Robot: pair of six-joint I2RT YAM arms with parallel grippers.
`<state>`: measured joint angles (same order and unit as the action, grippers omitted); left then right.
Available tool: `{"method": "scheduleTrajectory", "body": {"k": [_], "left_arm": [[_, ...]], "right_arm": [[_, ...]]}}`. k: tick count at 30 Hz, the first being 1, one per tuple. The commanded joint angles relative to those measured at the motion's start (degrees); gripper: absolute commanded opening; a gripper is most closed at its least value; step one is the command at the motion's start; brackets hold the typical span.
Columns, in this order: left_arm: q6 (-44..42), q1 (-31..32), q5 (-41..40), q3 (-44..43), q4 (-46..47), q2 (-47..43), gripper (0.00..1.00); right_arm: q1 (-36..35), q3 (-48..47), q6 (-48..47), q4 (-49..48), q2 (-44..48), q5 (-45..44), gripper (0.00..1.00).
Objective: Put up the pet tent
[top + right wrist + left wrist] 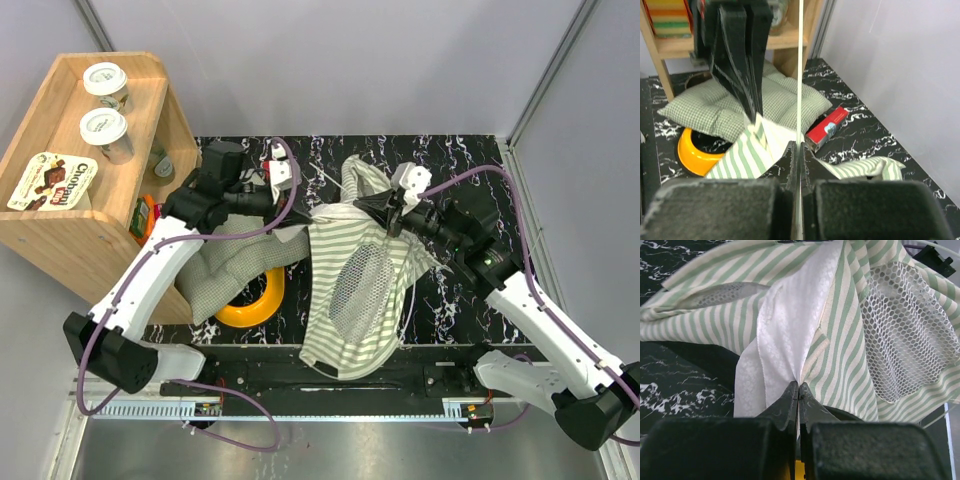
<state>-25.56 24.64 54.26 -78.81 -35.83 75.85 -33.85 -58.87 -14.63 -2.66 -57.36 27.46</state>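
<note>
The pet tent [355, 285] hangs slack above the middle of the black marbled table, a green-and-white striped cloth with its mesh window [362, 272] facing up. My left gripper [298, 208] is at the tent's left upper edge, shut on the fabric where the white lace curtain [790, 315] meets the stripes [799, 385]. From the right, my right gripper [392, 215] reaches the tent's top and is shut on a thin pale pole [801, 75] that runs straight up between its jaws [801, 146]. The left gripper [754, 116] also shows in the right wrist view, pinching a striped corner.
A small-checked green cushion [228, 268] lies left of the tent, partly over an orange ring bowl [262, 305]. A wooden shelf [70, 230] with yogurt cups on top stands at the far left. A red box [827, 127] lies on the table behind the tent. Grey walls enclose the table.
</note>
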Motion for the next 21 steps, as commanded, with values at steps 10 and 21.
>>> {"method": "scheduleTrajectory", "body": {"k": [10, 21], "left_arm": [[-1.86, -4.60, -0.55, -0.04, -1.61, -4.75, 0.00], [2.45, -2.50, -2.05, 8.58, 6.39, -4.31, 0.00]], "right_arm": [[0.97, 11.84, -7.68, 0.90, -1.44, 1.10, 0.00], [0.89, 15.45, -2.07, -13.42, -10.39, 9.36, 0.00]]}}
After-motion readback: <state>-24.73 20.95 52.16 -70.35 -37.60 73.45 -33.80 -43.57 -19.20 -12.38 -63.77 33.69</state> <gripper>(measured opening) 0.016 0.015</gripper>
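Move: My left hand already pinches the tent's white cloth. My right holds a thin white pole, with that pinched spot about 9 cm to its left, level fore and aft, some 6 cm below. The tent's mesh window hangs about 11 cm back from my right hand and 15 cm lower. Down on the table, counted from my right hand, are the cushion, 8 cm ahead and 26 cm left, and the red box, 17 cm ahead and 18 cm left. I bring the pole down with my right hand, about 13 cm, easing a couple of centimetres left near the end while the wrist rolls and tips by some 10 degrees. That takes its fingertips down beside the white cloth. My left hand keeps its pinch on the cloth, shifts about 3 cm left, then sinks 5 cm. Both grippers stay shut. ##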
